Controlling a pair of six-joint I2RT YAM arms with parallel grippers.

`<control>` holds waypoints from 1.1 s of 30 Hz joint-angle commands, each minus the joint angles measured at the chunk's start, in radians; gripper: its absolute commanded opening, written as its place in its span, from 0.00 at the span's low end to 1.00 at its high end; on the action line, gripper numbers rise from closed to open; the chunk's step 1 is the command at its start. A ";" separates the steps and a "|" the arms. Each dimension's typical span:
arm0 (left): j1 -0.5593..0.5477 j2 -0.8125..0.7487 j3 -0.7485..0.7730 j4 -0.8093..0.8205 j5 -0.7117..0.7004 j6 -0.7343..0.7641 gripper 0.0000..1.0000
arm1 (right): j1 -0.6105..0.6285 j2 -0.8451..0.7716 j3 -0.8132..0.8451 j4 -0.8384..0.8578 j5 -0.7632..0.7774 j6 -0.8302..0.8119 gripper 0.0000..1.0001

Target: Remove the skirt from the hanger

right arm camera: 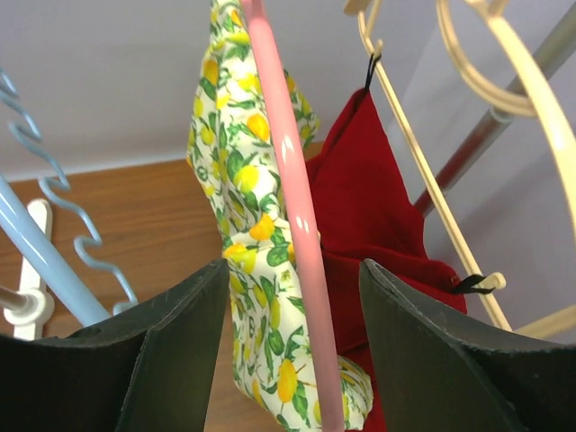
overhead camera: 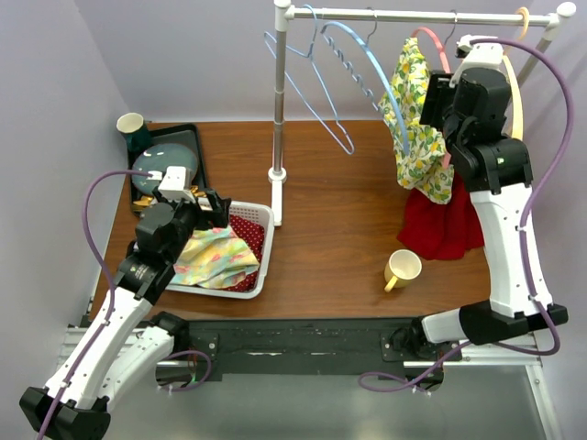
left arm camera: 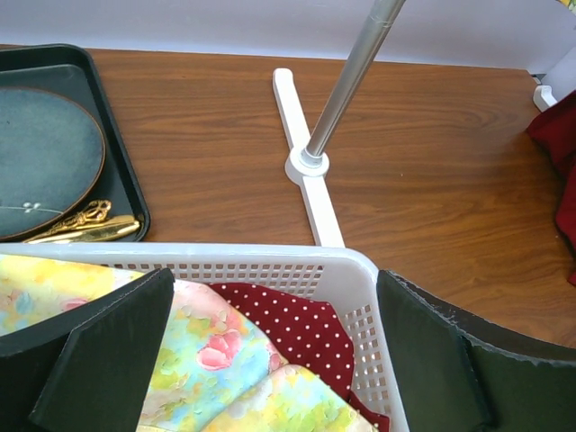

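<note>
The skirt (overhead camera: 417,128), white cloth with a lemon print, hangs from a pink hanger (overhead camera: 431,41) on the rail at the back right. My right gripper (overhead camera: 437,99) is raised up to it. In the right wrist view the jaws are open around the pink hanger (right arm camera: 288,198) and the skirt (right arm camera: 243,234), with a gap on each side of my right gripper (right arm camera: 292,270). My left gripper (overhead camera: 215,209) hovers open over the white basket (overhead camera: 266,247). In the left wrist view my left gripper (left arm camera: 274,274) holds nothing.
A red garment (overhead camera: 440,225) hangs on a cream hanger (overhead camera: 514,92) right behind the skirt. Two blue hangers (overhead camera: 367,64) hang further left. The rack pole (overhead camera: 280,101) stands mid-table. A yellow mug (overhead camera: 402,268) sits below. The basket holds pastel cloth (left arm camera: 207,342). A black tray (overhead camera: 197,151) sits at the back left.
</note>
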 commanded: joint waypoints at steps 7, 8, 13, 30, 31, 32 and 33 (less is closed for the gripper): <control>0.005 0.005 -0.004 0.047 0.032 0.026 1.00 | -0.055 -0.034 -0.133 0.085 -0.105 -0.024 0.49; 0.005 0.002 -0.004 0.047 0.031 0.027 1.00 | -0.056 -0.038 -0.153 0.094 -0.106 -0.029 0.42; 0.005 -0.012 -0.006 0.047 0.029 0.024 1.00 | -0.058 -0.061 -0.188 0.172 -0.122 -0.035 0.26; 0.005 0.013 -0.007 0.047 0.024 0.027 1.00 | -0.058 -0.031 -0.041 0.315 -0.157 -0.069 0.00; 0.005 0.013 -0.006 0.044 0.027 0.027 1.00 | -0.056 -0.031 -0.033 0.318 -0.155 -0.066 0.00; 0.005 0.011 -0.004 0.043 0.027 0.029 1.00 | -0.058 -0.034 -0.030 0.328 -0.155 -0.063 0.00; 0.005 0.010 -0.004 0.041 0.030 0.029 1.00 | -0.058 -0.043 -0.032 0.335 -0.157 -0.061 0.00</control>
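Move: The near arm of the pink hanger lies about 2 cm ahead of the right hand's open fingers and some 5 cm below them. The lemon skirt hangs from it, centred roughly 8 cm ahead, 4 cm left and 10 cm below; the blue hanger is about 5 cm ahead and 14 cm left, the wooden hanger about 8 cm ahead and 10 cm right. From the left hand, that pink arm is some 10 cm ahead, 45 cm right and 15 cm above. The right fingers close on the near arm of the pink hanger and pinch it from both sides: the hand first sinks about 5 cm with a slight reach forward, closing on the way down. Then, keeping its grip, it rises some 5 cm, tilting slightly up and turning a little counter-clockwise. ##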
